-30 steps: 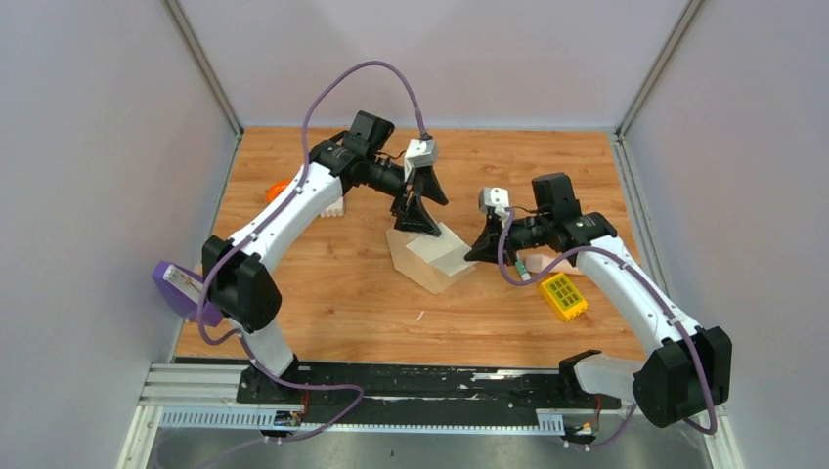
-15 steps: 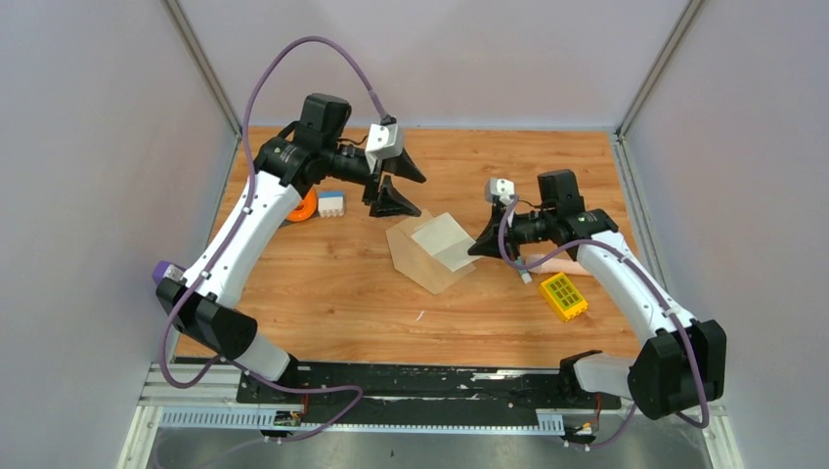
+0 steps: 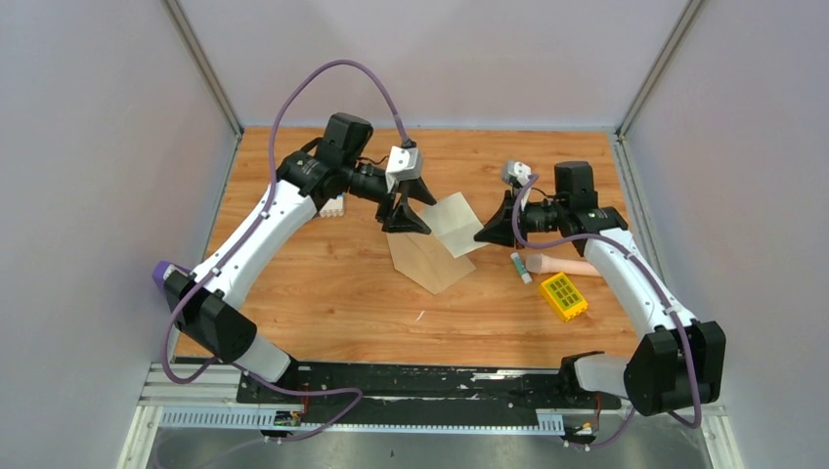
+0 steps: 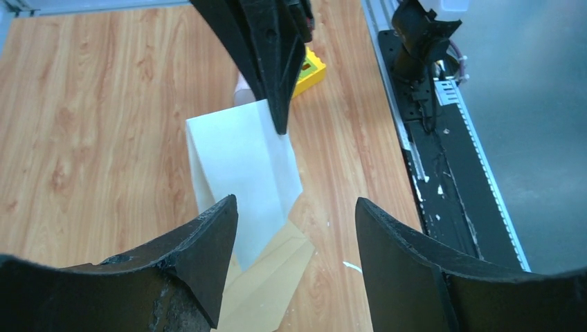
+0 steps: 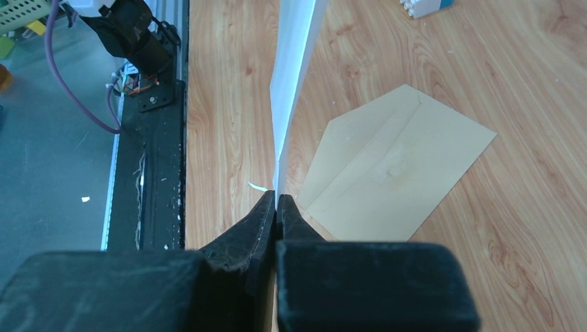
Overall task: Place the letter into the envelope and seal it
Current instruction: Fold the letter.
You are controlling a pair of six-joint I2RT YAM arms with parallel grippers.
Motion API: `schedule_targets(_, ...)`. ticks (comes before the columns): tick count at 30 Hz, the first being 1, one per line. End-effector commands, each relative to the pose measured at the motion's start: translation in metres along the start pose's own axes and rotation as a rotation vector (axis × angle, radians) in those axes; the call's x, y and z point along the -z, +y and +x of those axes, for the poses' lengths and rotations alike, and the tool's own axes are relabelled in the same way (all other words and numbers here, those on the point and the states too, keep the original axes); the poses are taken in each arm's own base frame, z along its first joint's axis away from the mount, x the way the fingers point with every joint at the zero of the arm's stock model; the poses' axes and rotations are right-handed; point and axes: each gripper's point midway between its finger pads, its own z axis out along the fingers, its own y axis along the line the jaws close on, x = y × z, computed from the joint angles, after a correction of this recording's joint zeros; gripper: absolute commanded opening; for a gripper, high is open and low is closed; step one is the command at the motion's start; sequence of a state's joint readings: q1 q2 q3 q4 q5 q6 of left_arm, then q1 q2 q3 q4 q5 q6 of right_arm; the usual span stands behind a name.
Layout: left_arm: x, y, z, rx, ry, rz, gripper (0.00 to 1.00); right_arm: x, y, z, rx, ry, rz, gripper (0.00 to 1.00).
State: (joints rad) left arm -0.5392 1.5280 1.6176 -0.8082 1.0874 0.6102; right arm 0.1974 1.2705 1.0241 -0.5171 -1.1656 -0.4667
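Observation:
The pale letter (image 3: 457, 223) hangs lifted and tilted over the back corner of the tan envelope (image 3: 431, 262), which lies flat on the wood. My right gripper (image 3: 486, 234) is shut on the letter's right edge. In the right wrist view the letter (image 5: 293, 69) rises edge-on from the closed right gripper (image 5: 277, 199), with the envelope (image 5: 396, 173) below it. My left gripper (image 3: 411, 207) stands open just left of the letter. In the left wrist view the letter (image 4: 241, 162) and envelope (image 4: 271, 287) lie beyond the left gripper (image 4: 296, 216), nothing between its fingers.
A yellow block (image 3: 563, 296), a glue stick (image 3: 520, 266) and a pinkish piece (image 3: 565, 265) lie by the right arm. A white block (image 3: 334, 206) sits under the left arm. A purple roll (image 3: 166, 275) is at the left edge. Grey walls enclose the table.
The right gripper has raised the letter off the envelope and carried it toward the back. The left arm swung away, then came back beside the letter, its jaws narrowing.

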Motion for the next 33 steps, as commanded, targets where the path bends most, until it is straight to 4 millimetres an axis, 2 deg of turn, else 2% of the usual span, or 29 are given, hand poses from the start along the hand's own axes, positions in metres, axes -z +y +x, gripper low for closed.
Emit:
schedule_targets(1, -0.007, 0.014, -0.008, -0.030, -0.026, -0.052, 0.72, 0.005, 0.011, -0.024, 0.073, -0.069, -0.049, 0.00)
schedule_targets(17, -0.041, 0.016, 0.014, 0.017, 0.021, -0.003, 0.72, 0.010, 0.024, -0.028, 0.110, -0.097, -0.070, 0.00)
schedule_targets(23, -0.054, 0.011, 0.019, 0.010, 0.051, 0.021, 0.73, 0.007, 0.019, -0.024, 0.090, -0.086, -0.060, 0.00)
schedule_targets(26, -0.055, 0.009, 0.017, -0.007, 0.064, 0.022, 0.73, 0.006, 0.009, -0.021, 0.074, -0.069, -0.021, 0.00)
schedule_targets(33, -0.040, 0.003, -0.009, -0.066, 0.069, 0.012, 0.73, 0.003, -0.008, -0.011, 0.060, -0.030, 0.048, 0.00)
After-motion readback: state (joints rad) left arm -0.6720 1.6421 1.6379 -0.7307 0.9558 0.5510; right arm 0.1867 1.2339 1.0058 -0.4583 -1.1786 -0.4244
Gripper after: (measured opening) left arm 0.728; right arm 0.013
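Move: The folded letter, held at its lower right corner by the right fingers, has its middle about 5 cm to the left hand's right, level with it fore and aft, and some 5 cm lower. From the right hand that middle is roughly 5 cm left, 1 cm back and 4 cm up. The envelope lies flat about 10 cm ahead of the left hand, straight ahead, 30 cm below; the glue stick is roughly 10 cm right and 10 cm ahead of the right hand, 21 cm below. The left hand, fingers staying well open, moves down and to the right towards the held letter, about 5 cm each way with a brief nudge forward at first, then comes back up 1 to 2 cm at the end, its forward finger close alongside the paper, though contact can't be made out. Meanwhile the shut right fingers keep their pinch on the letter's corner, rise about 2 cm while easing back a little, then sink and come forward again, with barely any turn. ##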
